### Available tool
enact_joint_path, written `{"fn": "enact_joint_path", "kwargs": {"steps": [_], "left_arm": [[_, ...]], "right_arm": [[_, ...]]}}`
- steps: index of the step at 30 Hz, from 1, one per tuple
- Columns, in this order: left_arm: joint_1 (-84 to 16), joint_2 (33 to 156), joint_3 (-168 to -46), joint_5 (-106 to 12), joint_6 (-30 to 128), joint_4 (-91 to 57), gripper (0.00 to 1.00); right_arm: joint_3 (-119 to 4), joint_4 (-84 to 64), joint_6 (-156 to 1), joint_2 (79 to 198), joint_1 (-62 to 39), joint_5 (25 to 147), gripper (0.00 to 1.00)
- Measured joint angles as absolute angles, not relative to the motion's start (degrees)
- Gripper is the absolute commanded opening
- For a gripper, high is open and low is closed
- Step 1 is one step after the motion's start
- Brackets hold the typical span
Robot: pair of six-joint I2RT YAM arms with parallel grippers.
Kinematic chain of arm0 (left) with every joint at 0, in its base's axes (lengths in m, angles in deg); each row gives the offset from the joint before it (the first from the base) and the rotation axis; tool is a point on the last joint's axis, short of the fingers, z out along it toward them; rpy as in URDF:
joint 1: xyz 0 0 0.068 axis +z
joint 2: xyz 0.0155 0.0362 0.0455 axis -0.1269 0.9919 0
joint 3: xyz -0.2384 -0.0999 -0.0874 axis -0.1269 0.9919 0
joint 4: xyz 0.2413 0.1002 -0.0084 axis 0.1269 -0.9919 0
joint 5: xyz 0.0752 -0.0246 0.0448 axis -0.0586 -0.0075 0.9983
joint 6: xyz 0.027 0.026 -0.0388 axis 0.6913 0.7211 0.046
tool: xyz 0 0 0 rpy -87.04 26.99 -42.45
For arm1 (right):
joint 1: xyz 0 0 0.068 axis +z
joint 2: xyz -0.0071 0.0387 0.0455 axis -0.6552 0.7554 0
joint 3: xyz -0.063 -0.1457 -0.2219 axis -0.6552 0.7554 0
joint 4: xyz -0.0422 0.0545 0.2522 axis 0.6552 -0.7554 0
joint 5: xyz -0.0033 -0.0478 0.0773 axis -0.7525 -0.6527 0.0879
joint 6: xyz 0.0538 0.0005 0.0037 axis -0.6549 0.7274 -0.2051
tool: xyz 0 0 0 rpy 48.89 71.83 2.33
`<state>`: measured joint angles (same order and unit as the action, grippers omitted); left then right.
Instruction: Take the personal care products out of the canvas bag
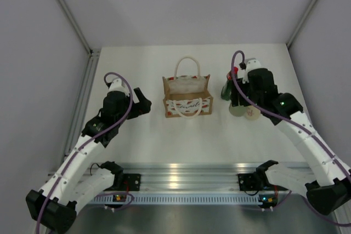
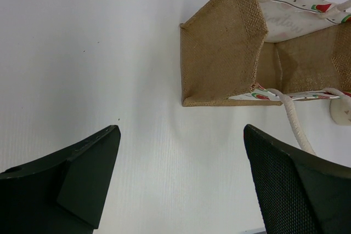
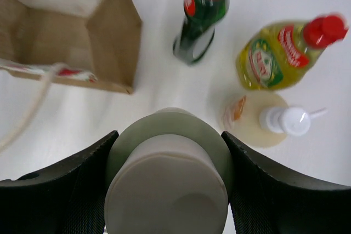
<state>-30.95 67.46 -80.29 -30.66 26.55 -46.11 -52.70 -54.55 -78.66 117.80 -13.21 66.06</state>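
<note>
The canvas bag [image 1: 187,96] stands open in the middle of the table, also in the left wrist view [image 2: 230,53] and right wrist view [image 3: 71,42]. My right gripper [image 1: 241,105] is shut on the pale cylinder with white cap [image 3: 167,182], to the right of the bag. The dark green bottle [image 3: 200,17], the yellow-green bottle [image 3: 282,50] and the cream bottle with white nozzle [image 3: 269,120] stand on the table beyond it. My left gripper [image 2: 181,157] is open and empty, left of the bag.
White walls enclose the table on the left, back and right. A metal rail [image 1: 181,176] with the arm bases runs along the near edge.
</note>
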Motion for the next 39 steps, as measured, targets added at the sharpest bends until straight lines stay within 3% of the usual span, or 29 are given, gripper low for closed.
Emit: {"fn": "enact_joint_path", "kwargs": {"steps": [6, 13, 14, 22, 23, 25, 33, 39], "left_arm": [[-30.95, 67.46, -80.29, -30.66, 26.55, -46.11, 0.98], [-30.95, 67.46, -80.18, -30.68, 26.55, -46.11, 0.98], [-30.95, 67.46, -80.18, -30.68, 26.55, -46.11, 0.98], [-30.95, 67.46, -80.16, -30.68, 26.55, -46.11, 0.98], [-30.95, 67.46, -80.16, -30.68, 26.55, -46.09, 0.98], [-30.95, 67.46, -80.16, -30.68, 26.55, -46.11, 0.98], [-30.95, 67.53, -81.43, -30.2, 26.46, -47.86, 0.98], [-30.97, 69.65, -93.41, -25.72, 26.83, -57.58, 0.98]], "right_arm": [[-35.1, -49.09, -81.65, 118.12, -15.29, 65.82, 0.0], [-26.14, -38.77, -84.84, 120.73, -15.4, 65.3, 0.0], [-25.29, -37.22, -85.17, 120.7, -15.4, 65.15, 0.04], [-23.02, -30.77, -86.22, 121.16, -15.53, 63.9, 0.55], [-23.02, -30.32, -86.26, 121.8, -15.53, 63.97, 0.79], [-23.02, -29.44, -86.81, 122.91, -15.53, 64.1, 0.99], [-25.92, -29.16, -85.96, 122.74, -15.53, 64.69, 0.99], [-31.91, -34.77, -83.92, 113.12, -15.53, 63.2, 0.99]]}}
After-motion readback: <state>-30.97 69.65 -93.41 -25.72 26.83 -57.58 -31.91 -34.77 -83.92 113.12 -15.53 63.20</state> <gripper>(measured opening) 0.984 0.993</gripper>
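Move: The right hand already holds the pale green jar; its clear table spot is nearly straight below, roughly 2 cm ahead and 26 cm down. From this hand, the cream pump bottle stands about 6 cm ahead and 10 cm right, the green bottle 15 cm ahead and 1 cm left, the canvas bag 9 cm ahead and 20 cm left, all some 17 to 21 cm lower. From the left hand, the spot lies about 41 cm right, 2 cm ahead and 20 cm down. Lower the right gripper about 16 cm almost straight down with the pale green jar, tipping the fingers slightly downward and turning a little clockwise, onto the bare table in front of the green bottle. Open the fingers fully, then back off upward some 10 cm above the jar. Only near the end, start raising the empty left gripper about 5 cm, easing slightly left. ##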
